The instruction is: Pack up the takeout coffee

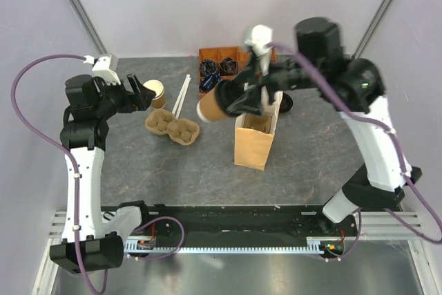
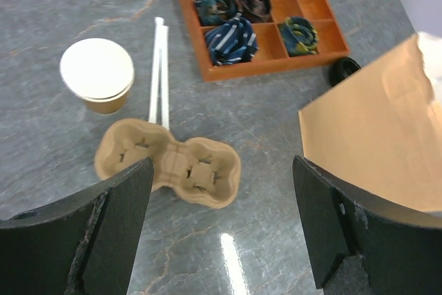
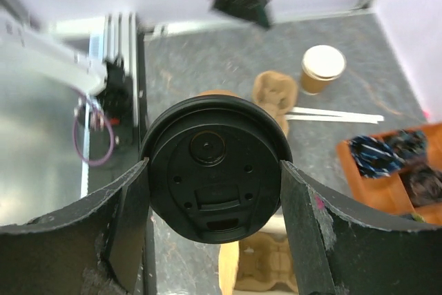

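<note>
The takeout coffee, a brown paper cup with a black lid, hangs tipped on its side in the air, just left of the open top of the brown paper bag. My right gripper is shut on it, a finger on each side of the lid rim. My left gripper hovers open and empty over the table, next to the lidless tan cup.
A two-cup pulp carrier lies left of the bag. White straws lie beside the lidless cup. An orange divided tray stands at the back, a loose black lid near it.
</note>
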You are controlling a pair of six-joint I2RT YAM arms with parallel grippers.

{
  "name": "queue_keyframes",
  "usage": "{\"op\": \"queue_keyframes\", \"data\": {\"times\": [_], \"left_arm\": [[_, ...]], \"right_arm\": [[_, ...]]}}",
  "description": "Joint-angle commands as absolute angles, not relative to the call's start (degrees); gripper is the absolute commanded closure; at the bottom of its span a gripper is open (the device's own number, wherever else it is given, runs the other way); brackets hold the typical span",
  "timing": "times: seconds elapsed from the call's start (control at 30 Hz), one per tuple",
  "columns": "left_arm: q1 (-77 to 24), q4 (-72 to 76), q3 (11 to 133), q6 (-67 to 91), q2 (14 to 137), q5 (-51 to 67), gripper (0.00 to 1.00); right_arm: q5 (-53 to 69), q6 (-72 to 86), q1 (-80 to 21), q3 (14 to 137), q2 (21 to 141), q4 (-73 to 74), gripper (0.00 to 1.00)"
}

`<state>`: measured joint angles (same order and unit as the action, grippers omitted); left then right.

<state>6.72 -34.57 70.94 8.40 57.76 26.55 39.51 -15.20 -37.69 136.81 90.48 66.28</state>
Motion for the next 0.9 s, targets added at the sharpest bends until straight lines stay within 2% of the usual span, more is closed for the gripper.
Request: {"op": "queue_keyframes", "data": {"times": [0.0, 0.1, 0.3, 0.6, 0.87], "left_arm": [[9.8, -33.4, 71.6, 11.0, 56.7, 27.3, 0.11], [10.4, -34.1, 72.5, 10.2, 57.0, 25.9, 0.11], [11.2, -35.8, 75.4, 9.0, 59.8, 25.1, 0.11], [12.0, -42.5, 81.1, 5.0, 66.1, 27.2, 0.11], [12.3, -43.2, 79.7, 4.0, 67.1, 30.0, 0.11]], "right_arm": [[22.2, -23.6, -53.1, 135.0, 92.5, 67.9, 0.52], [14.4, -26.7, -61.1, 130.4, 94.1, 67.6, 0.53], [9.7, -28.7, -66.3, 123.8, 99.9, 64.4, 0.53], [7.4, -29.9, -67.5, 115.9, 111.3, 57.1, 0.54], [8.3, -28.7, -67.4, 108.7, 114.1, 49.7, 0.54]]}}
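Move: The right hand holds the lidded coffee cup high up; the bare table spot it goes to lies about 15 cm to its left, 3 cm back and roughly 40 cm down. From this hand, the paper bag is some 4 cm ahead and 4 cm right, its middle 28 cm lower; the cup carrier is about 10 cm ahead and 22 cm left, near table height. From the left hand, that spot lies roughly 13 cm back, 14 cm right and 26 cm below. Swinging left off the space above the paper bag, the right arm carries the held cup about 15 cm left and plunges some 32 cm towards the open table on the near side of the carrier, with a brief dip back towards the base. The wrist tips about 45 degrees, turning the fingers from nearly level to steeply down, grip kept on the lid end; the empty, open left hand eases some 4 cm left and forward. ##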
